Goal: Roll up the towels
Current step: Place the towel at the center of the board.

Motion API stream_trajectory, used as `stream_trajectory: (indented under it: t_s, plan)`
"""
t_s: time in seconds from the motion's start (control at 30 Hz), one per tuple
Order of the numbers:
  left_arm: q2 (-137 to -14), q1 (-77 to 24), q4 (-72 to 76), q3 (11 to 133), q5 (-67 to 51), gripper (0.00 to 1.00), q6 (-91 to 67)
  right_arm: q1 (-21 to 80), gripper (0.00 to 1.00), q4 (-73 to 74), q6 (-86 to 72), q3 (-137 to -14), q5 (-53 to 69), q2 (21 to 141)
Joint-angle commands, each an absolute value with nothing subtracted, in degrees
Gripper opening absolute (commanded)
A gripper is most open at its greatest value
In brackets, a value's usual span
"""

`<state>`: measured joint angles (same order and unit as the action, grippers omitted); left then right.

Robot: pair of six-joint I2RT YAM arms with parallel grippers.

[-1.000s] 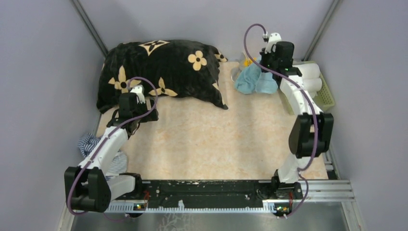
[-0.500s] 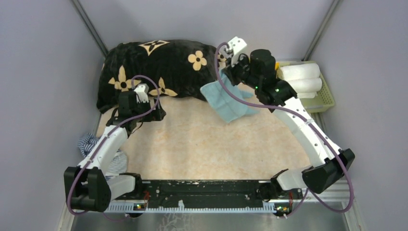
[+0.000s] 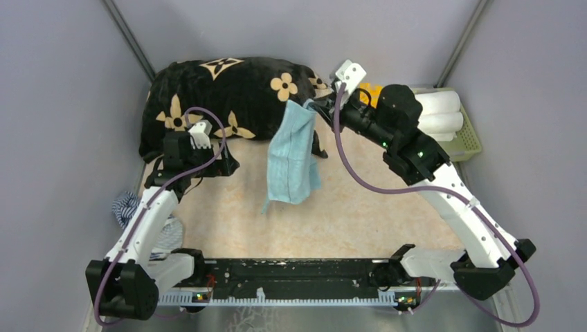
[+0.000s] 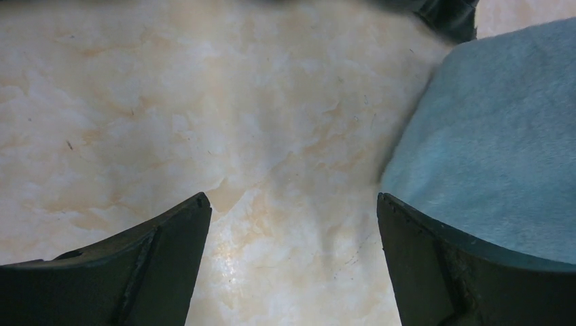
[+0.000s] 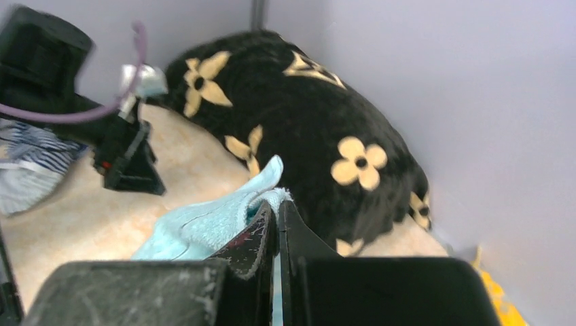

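A light blue towel (image 3: 294,155) hangs lengthwise over the middle of the table, pinched at its top corner by my right gripper (image 3: 311,107). In the right wrist view that gripper (image 5: 277,207) is shut on the towel (image 5: 204,227), whose edge bunches over the fingertips. My left gripper (image 3: 197,166) hovers by the cushion's front edge, left of the towel. Its jaws (image 4: 292,204) stand wide open over bare table, with the blue towel (image 4: 496,149) just beyond the right finger. A bit of a yellow towel (image 3: 370,90) shows behind the right arm.
A big black cushion with cream flowers (image 3: 228,97) fills the back left. A green basket (image 3: 471,131) holding white rolls (image 3: 436,104) stands at the back right. A blue-and-white striped cloth (image 3: 128,204) lies at the left edge. Grey walls close in three sides.
My right arm has lifted the blue towel from the back right pile and swung it left, so it now hangs over mid-table. The left arm has shifted slightly.
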<state>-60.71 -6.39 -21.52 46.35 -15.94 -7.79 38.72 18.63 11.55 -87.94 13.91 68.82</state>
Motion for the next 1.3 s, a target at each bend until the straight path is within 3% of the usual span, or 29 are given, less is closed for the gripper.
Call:
stream_trajectory:
  t_s: [0.0, 0.1, 0.23, 0.4, 0.83, 1.27]
  plan:
    - [-59.14, -6.83, -24.07, 47.24, -19.88, 0.96, -8.17, 38.68, 0.00, 16.75, 13.58, -80.23, 2.92, 64.78]
    - [-58.94, -8.08, -24.17, 45.82, -21.21, 0.94, -9.58, 38.47, 0.02, 17.93, 13.20, -72.20, -8.60, 62.15]
    - [-59.25, -12.29, -24.26, 43.95, -20.12, 0.93, -11.77, 37.04, 0.16, 19.89, 9.54, -64.49, -25.38, 59.03]
    - [-61.33, -20.51, -24.21, 42.88, -15.96, 0.93, -14.36, 31.82, 0.31, 24.63, 1.51, -60.09, -31.00, 58.16]
    - [-64.34, -38.29, -29.72, 40.26, -5.22, 0.84, -21.23, 30.77, 0.62, 31.61, -8.76, -57.02, -14.32, 57.75]
    - [-81.58, -57.07, -36.47, 47.61, 12.23, 0.59, -23.14, 30.76, 0.65, 31.64, -11.46, -53.07, -6.61, 58.32]
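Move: The right hand still grips the blue towel; the board's centre lies roughly 10 cm ahead of it, 3 cm to its left and 45 cm below. From that hand the black pillow is some 33 cm ahead and 24 cm left, the yellow towel about 34 cm ahead and 27 cm right, both roughly 40 cm lower. For the left hand, the hanging blue towel's middle is about 20 cm right, 5 cm back and 10 cm above. Right hand sinks rightward some 27 cm, releasing the towel; left, narrowing, sweeps back, down, right towards towel's corner. ##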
